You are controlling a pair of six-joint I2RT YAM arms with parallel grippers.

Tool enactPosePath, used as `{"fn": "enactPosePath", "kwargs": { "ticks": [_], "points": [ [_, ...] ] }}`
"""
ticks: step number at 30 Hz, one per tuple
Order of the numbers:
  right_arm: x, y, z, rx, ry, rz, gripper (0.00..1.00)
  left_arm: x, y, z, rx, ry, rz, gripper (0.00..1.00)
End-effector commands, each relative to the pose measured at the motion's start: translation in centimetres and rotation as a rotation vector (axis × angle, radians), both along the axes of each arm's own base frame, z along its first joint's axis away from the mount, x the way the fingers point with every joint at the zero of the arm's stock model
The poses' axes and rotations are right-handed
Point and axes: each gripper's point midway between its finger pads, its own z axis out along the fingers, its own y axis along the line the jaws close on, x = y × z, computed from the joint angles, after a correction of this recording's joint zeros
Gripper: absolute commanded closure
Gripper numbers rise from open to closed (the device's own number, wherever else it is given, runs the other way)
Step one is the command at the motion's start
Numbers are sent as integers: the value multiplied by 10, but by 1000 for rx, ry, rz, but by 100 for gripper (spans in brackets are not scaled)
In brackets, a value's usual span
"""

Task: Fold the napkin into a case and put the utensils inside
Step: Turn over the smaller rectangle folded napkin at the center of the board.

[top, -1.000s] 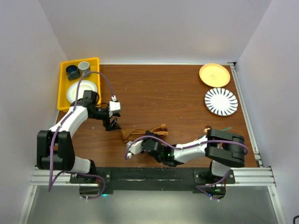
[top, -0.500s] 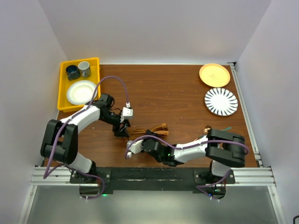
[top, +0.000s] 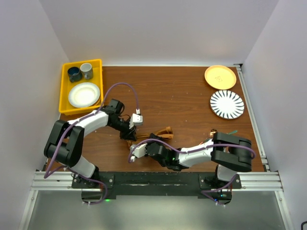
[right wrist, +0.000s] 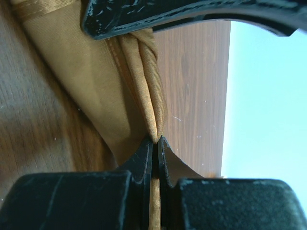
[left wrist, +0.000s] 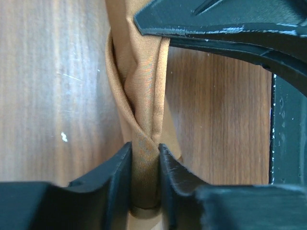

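The rust-brown napkin (top: 163, 132) lies bunched into a crumpled strip on the wooden table, just in front of the arms. My left gripper (top: 129, 135) is at its left end. In the left wrist view the left gripper (left wrist: 145, 149) is shut on a twisted fold of the napkin (left wrist: 141, 86). My right gripper (top: 146, 141) is beside it, and in the right wrist view the right gripper (right wrist: 155, 142) pinches a thin edge of the napkin (right wrist: 96, 86). The utensils (top: 213, 131) show as a coppery bit with a green tip, mostly hidden behind the right arm.
A yellow tray (top: 64, 91) at the back left holds two cups and a white plate. A yellow plate (top: 220, 76) and a black-and-white striped plate (top: 227, 104) sit at the back right. The right arm lies low across the near table edge.
My left arm swung right, from near the yellow tray to the napkin's left end, and its jaws closed on the cloth. The right arm kept its grip and place.
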Motion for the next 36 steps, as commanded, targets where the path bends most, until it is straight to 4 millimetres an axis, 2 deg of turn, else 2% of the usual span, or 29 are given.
{"fn": "enactPosePath", "kwargs": {
  "ticks": [1, 2, 4, 6, 10, 12, 14, 16, 17, 18, 19, 20, 21, 22, 23, 24, 25, 26, 28, 30, 31, 32, 34, 35, 36],
  "points": [
    [1, 8, 27, 99, -16, -20, 100, 4, -3, 1, 5, -19, 24, 80],
    [0, 8, 26, 98, -12, -19, 100, 4, -4, 1, 7, -15, 25, 85],
    [0, 9, 27, 93, 4, -24, 100, 5, -4, 3, 9, -12, 37, 100],
    [-2, 9, 29, 91, 26, -24, 99, 11, -3, 6, 20, -36, 59, 100],
    [-4, 7, 42, 125, 81, -28, 79, 22, 0, 13, 40, -92, 88, 100],
    [-4, 3, 45, 131, 101, -33, 76, 26, 0, 16, 41, -106, 96, 100],
    [-1, -1, 47, 135, 116, -42, 62, 29, -2, 18, 38, -107, 104, 100],
    [-1, -5, 53, 153, 145, -42, 42, 32, -2, 18, 41, -115, 111, 100],
    [0, -6, 57, 175, 151, -49, 21, 35, -2, 19, 42, -117, 121, 100],
    [0, -9, 57, 171, 163, -51, 15, 39, -1, 19, 48, -132, 130, 100],
    [1, -8, 69, 209, 179, -38, 12, 41, -1, 20, 49, -139, 139, 100],
    [4, -10, 74, 242, 198, -50, 4, 43, -1, 21, 49, -154, 150, 100],
    [6, -15, 74, 233, 231, -56, 3, 48, -1, 23, 49, -176, 159, 100],
    [17, -15, 86, 275, 260, -63, 2, 51, 0, 24, 52, -186, 166, 100],
    [20, -18, 95, 326, 288, -72, 2, 53, 0, 26, 54, -200, 170, 100],
    [23, -26, 94, 325, 321, -87, 2, 59, 2, 27, 62, -230, 178, 100],
    [35, -32, 102, 366, 356, -93, 2, 63, 3, 32, 61, -273, 181, 100],
    [38, -37, 109, 405, 376, -107, 2, 62, 4, 31, 67, -290, 181, 100],
    [52, -53, 111, 425, 405, -157, 2, 71, 8, 36, 84, -369, 194, 100],
    [55, -59, 112, 462, 452, -175, 2, 75, 11, 37, 107, -412, 201, 100],
    [63, -66, 115, 484, 460, -202, 2, 76, 12, 42, 108, -451, 199, 100],
    [65, -67, 115, 503, 484, -215, 2, 73, 13, 39, 118, -465, 191, 100],
    [74, -74, 113, 518, 500, -253, 2, 77, 16, 48, 134, -561, 197, 100],
    [76, -75, 111, 527, 514, -265, 2, 70, 16, 41, 148, -574, 183, 100],
    [81, -78, 102, 520, 540, -289, 2, 75, 18, 44, 169, -626, 198, 100]
  ]
}}
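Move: The left hand's partly open fingers already straddle the left end of the folded napkin, right at the hand point; its plate in the tray is far off, about 24 cm ahead and 23 cm left. The right hand still pinches the napkin nearer its other end: the left hand's pinch spot lies some 12 cm to its left, level in reach and 3 cm lower, and the napkin's right end about 6 cm right, 3 cm ahead and 5 cm below. The left fingers close and pinch the napkin's left end; only then do the right fingers let go, opening wide as that hand backs out slightly and rises, then sweeps up, forward and right, clear of the cloth, rolling as it goes. Keeping its pinch, the left hand draws the napkin about 6 cm forward, lifting some 3 cm late on and tilting its fingers forward. ##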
